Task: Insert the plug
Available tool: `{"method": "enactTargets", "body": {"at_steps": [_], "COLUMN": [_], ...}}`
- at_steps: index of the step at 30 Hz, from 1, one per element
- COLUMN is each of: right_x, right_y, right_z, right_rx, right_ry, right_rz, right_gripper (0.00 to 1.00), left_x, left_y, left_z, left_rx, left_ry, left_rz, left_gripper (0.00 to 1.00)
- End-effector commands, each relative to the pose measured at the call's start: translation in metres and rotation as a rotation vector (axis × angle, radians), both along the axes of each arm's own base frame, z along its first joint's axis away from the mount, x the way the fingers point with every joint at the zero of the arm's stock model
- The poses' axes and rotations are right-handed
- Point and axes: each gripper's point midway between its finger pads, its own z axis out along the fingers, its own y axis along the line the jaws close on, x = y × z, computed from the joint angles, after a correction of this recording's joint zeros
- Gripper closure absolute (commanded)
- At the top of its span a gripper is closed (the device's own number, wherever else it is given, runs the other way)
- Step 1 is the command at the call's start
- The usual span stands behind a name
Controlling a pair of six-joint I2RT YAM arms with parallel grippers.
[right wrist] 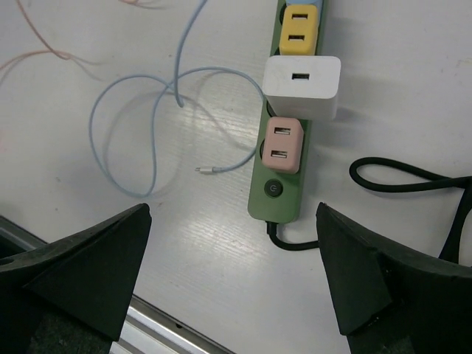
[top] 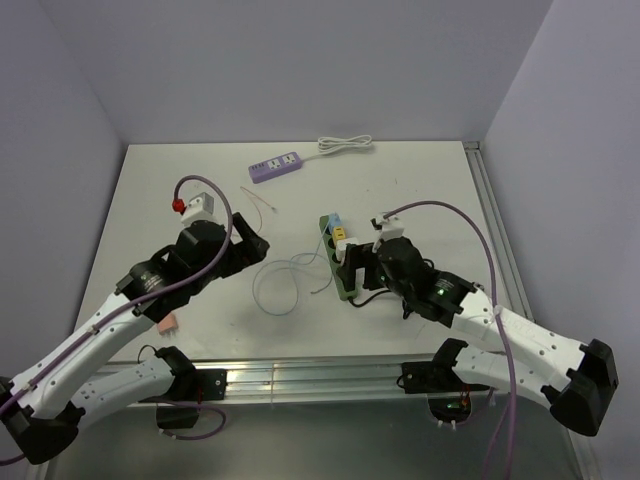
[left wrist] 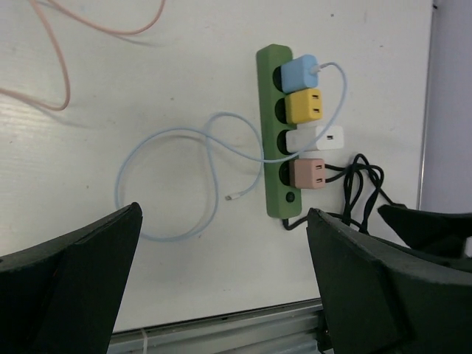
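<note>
A green power strip [right wrist: 274,203] lies on the white table with four plugs seated in a row: blue [left wrist: 299,74], yellow [right wrist: 299,29], white [right wrist: 302,87] and pink [right wrist: 282,145]. In the top view the strip [top: 343,290] sits mid-table. My right gripper [right wrist: 234,210] hovers open just above the strip's switch end, nothing between its fingers. My left gripper [left wrist: 225,214] is open and empty too, off to the strip's left over bare table [top: 250,245]. A light blue cable [left wrist: 169,184] runs from the blue plug and loops loose on the table.
The strip's black cord [right wrist: 405,177] coils beside its near end. A thin pink cable [left wrist: 59,74] lies to the left. At the back is a purple power strip [top: 276,165] with a white cord [top: 345,145].
</note>
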Motion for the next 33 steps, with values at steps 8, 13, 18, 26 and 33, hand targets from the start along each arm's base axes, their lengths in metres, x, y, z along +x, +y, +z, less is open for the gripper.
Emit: {"method": "enactTargets", "body": {"at_steps": [8,13,18,26,33], "right_x": [-0.016,-0.016,-0.009,-0.012,-0.015], "right_y": [-0.010,-0.014,-0.024,-0.022,0.006], "right_z": [0.007,0.014,0.021,0.031,0.057], "right_rx": [0.021,0.015,-0.026,0.050,0.205], "right_ry": [0.010,0.012,0.025,0.165,0.261], "right_rz": [0.011,-0.006,-0.077,-0.218,-0.233], "right_gripper": [0.00,0.00,0.00,0.00,0.03], "left_x": [0.005,0.019,0.032,0.043,0.020], "left_y": [0.016,0.000,-0.022,0.019,0.083], "left_z": [0.034,0.039,0.020,-0.042,-0.085], "left_rx": [-0.080,-0.012,0.050,0.224,0.380], "left_ry": [-0.058,-0.056,-0.023,0.130,0.359], "left_rz": [0.130,0.074,-0.001,0.300,0.596], "left_gripper": [0.01,0.00,0.00,0.00,0.00]}}
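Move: The corded pink plug on the table, which the left hand seems to make for, lies about 20 cm to its left, 9 cm back and 22 cm below. The blue cable loop is roughly 4 cm left, 1 cm back and 24 cm below that hand; the green strip some 18 cm right, 6 cm ahead. From the right hand the corded plug is about 40 cm left, 7 cm back and 14 cm down. Open left hand edges forward, then sinks some 10 cm, swinging left towards the corded plug; right rises slightly. ##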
